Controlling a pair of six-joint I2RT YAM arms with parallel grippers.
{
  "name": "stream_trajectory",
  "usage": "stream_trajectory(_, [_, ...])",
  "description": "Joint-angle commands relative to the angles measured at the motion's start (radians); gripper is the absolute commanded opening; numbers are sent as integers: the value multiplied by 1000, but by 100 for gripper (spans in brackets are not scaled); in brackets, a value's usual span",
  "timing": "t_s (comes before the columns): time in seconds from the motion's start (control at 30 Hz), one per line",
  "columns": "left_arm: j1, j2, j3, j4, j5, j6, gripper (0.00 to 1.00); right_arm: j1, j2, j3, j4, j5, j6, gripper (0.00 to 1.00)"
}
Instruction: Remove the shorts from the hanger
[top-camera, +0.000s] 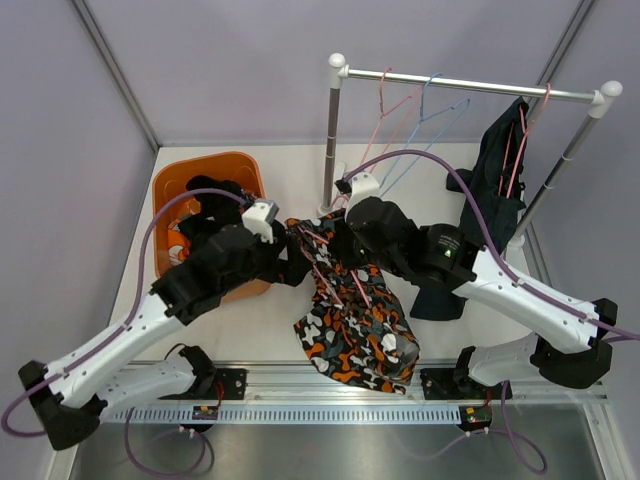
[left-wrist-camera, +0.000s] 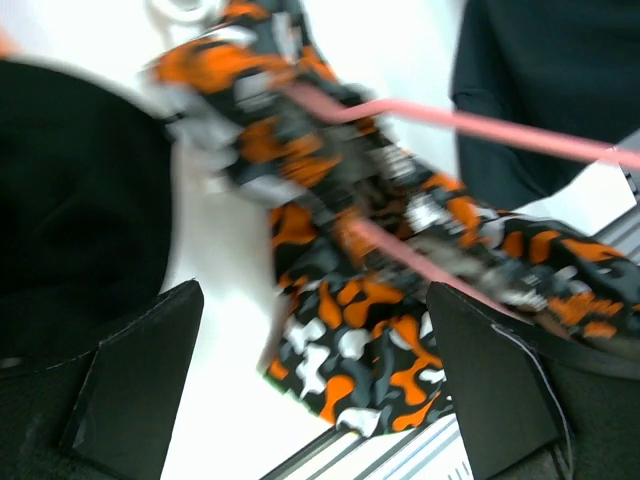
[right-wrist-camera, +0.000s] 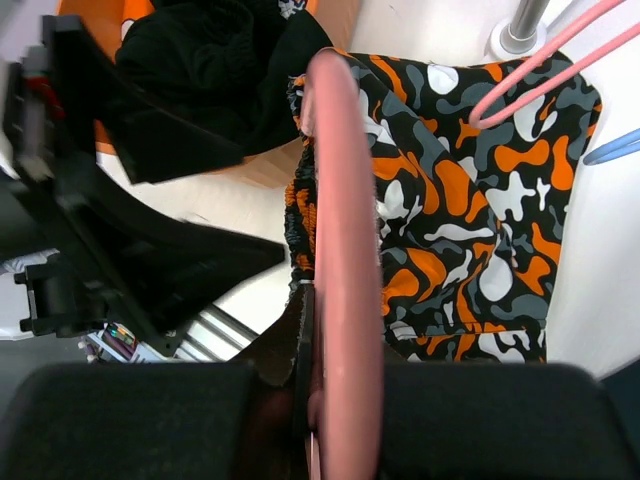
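The orange, black and white camouflage shorts (top-camera: 355, 325) hang on a pink hanger (top-camera: 340, 275) over the table's middle. My right gripper (top-camera: 335, 235) is shut on this hanger (right-wrist-camera: 340, 250), and the shorts (right-wrist-camera: 470, 200) drape below it. My left gripper (top-camera: 290, 250) is open at the shorts' upper left edge, and the cloth (left-wrist-camera: 380, 330) and the hanger (left-wrist-camera: 480, 125) show beyond its spread fingers (left-wrist-camera: 130, 385). Black shorts (top-camera: 215, 200) lie in the orange basket (top-camera: 175, 180). Dark navy shorts (top-camera: 495, 175) hang on another pink hanger on the rack. The teal-blue patterned shorts are not clearly visible.
The metal rack (top-camera: 470, 87) stands at the back with an empty pink hanger (top-camera: 385, 105) and an empty blue hanger (top-camera: 430, 110). Its left post (top-camera: 331, 140) is close behind my right gripper. An aluminium rail (top-camera: 330, 375) runs along the near edge.
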Motion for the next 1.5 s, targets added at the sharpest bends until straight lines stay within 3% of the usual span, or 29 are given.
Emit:
stream_trajectory(0.0, [-97, 74, 94, 88, -187, -27, 99, 24, 12, 45, 13, 70, 29, 0])
stream_trajectory(0.37, [-119, 137, 98, 64, -334, -23, 99, 46, -31, 44, 2, 97, 37, 0])
stream_trajectory(0.57, [-119, 155, 82, 81, -345, -12, 95, 55, -48, 50, 3, 102, 38, 0])
stream_trajectory(0.7, [-119, 171, 78, 88, -340, -20, 82, 56, -50, 51, 0, 108, 37, 0])
stream_trajectory(0.9, [-119, 200, 81, 96, -346, -10, 70, 72, -59, 50, 2, 104, 35, 0])
stream_trajectory(1.03, [-119, 211, 98, 96, -348, 6, 49, 79, -68, 44, -1, 110, 38, 0])
stream_trajectory(1.13, [-117, 224, 125, 81, -368, 23, 20, 85, -86, 27, 3, 111, 42, 0])
stream_trajectory(1.23, [-117, 232, 145, 70, -383, 34, 3, 92, -105, 21, -3, 114, 43, 0])
stream_trajectory(1.47, [-116, 221, 187, 32, -486, 43, 0, 101, -157, -14, -29, 125, 52, 0])
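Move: The left hand, wide open, has the near-left waist edge of the camouflage shorts about 4 cm ahead, 2 cm to its right and roughly 1 cm lower. The orange basket stands some 20 cm to its left and 12 cm farther out; the rack's left post foot, about 16 cm ahead and 6 cm right, both well below. From the right hand, which already holds the pink hanger, that waist edge lies about 9 cm left, 4 cm ahead and a little lower. Slipping a couple of centimetres right, then about 5 cm forward, the left hand turns its wrist some 10 degrees counter-clockwise, sinks slightly and shuts from wide open on the waist edge of the shorts, then rises about 2 cm. The right hand keeps its hold on the hanger, easing back and up about 2 cm each, and late a little right. ##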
